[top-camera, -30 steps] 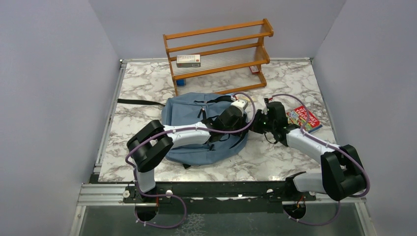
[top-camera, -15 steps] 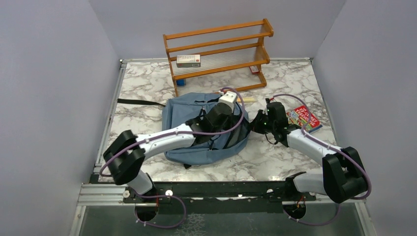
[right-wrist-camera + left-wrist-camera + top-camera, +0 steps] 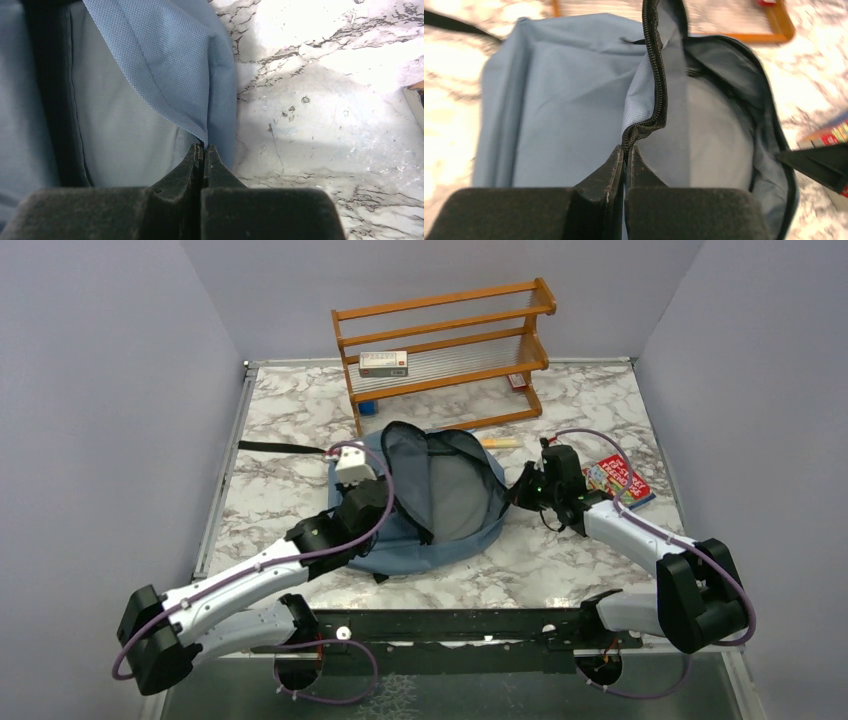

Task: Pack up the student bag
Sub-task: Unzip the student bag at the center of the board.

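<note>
The student bag (image 3: 440,540), dusty blue with black zipper trim, lies in the middle of the table with its mouth gaping and the grey lining showing. My left gripper (image 3: 390,502) is at the mouth's left side, shut on the black zipper edge (image 3: 655,75), which it holds lifted; in the left wrist view the left gripper (image 3: 626,150) pinches that edge. My right gripper (image 3: 513,496) is shut on the bag's right rim, and in the right wrist view the right gripper (image 3: 202,148) clamps a fold of the bag's blue fabric (image 3: 175,60).
A wooden rack (image 3: 445,345) stands at the back with a white box (image 3: 383,363) on its lower shelf. A colourful book (image 3: 617,480) lies right of the bag. A yellow pencil (image 3: 500,442) lies behind the bag. A black strap (image 3: 285,448) trails left.
My left gripper shut on the zipper edge and drew back to the left, pulling the bag's mouth wide open. The right gripper has held its place on the bag's right rim.
</note>
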You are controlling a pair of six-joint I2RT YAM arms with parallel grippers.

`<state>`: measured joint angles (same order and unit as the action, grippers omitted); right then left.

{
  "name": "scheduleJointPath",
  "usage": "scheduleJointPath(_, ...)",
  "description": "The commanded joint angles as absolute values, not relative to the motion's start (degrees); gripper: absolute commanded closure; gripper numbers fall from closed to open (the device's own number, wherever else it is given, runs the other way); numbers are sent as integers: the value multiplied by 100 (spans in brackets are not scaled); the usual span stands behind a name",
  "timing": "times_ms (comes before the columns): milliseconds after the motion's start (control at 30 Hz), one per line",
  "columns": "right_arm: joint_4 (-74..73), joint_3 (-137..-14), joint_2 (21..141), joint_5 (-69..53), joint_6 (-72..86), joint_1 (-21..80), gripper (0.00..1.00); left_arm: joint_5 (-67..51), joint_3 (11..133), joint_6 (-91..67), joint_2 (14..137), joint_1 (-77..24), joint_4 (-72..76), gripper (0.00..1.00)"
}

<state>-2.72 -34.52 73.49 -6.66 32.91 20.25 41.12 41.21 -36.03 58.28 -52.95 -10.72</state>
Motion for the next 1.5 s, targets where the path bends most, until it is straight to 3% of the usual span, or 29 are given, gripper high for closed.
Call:
scheduleJointPath(0,-324,-3657,7423,-548,3190,2022,99,5435,3689,-5223,4899,-5168,-2394,100)
scheduleJointPath(200,-332,-3685,7439,-588,3173,2021,99,5939,3454,-6774,4238,-5026,-3629,100)
scheduleJointPath(467,-341,-3646,7377,-687,3186,2021,99,5805,3134,-7398,4928,-4789,-3789,100)
scheduleJointPath(633,-327,-3633,7247,-829,3126,2021,99,5512,2990,-7711,5418,-4782,-3771,70)
scheduleJointPath(933,-204,-3654,7120,-1284,3045,2021,99,5812,3318,-6874,4781,-4782,-3779,37)
scheduleJointPath(1233,-253,-3783,7179,-1406,2941,2023,99,6155,4574,-4931,5070,-4787,-3459,29)
scheduleJointPath(1467,-288,-3751,7169,-1354,2903,2019,99,5219,4949,-2917,5522,-4789,-1713,27)
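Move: The left hand, still pinching the zip edge of the bag's raised front flap, is taking it to the bag's left side, about 12 cm to its left, level in depth and some 15 cm below. The rack's near left corner stands about 14 cm ahead and 10 cm left of that hand; the bag's right rim lies roughly 17 cm right, 2 cm ahead. The right hand grips that rim at its fingertips, with the bag's left side about 29 cm to its left and 2 cm nearer. The left hand carries the pinched flap edge quickly left, about 12 cm, and a little back, then down some 9 cm towards the bag's left side while the wrist swings about 30 degrees counter-clockwise; on the way down its fingers begin to open and let the flap go, and it then rises some 13 cm, wide open and coming slightly forward, clear of the cloth. The right hand keeps its pinch on the bag's right rim throughout, easing only a couple of centimetres up and left. ##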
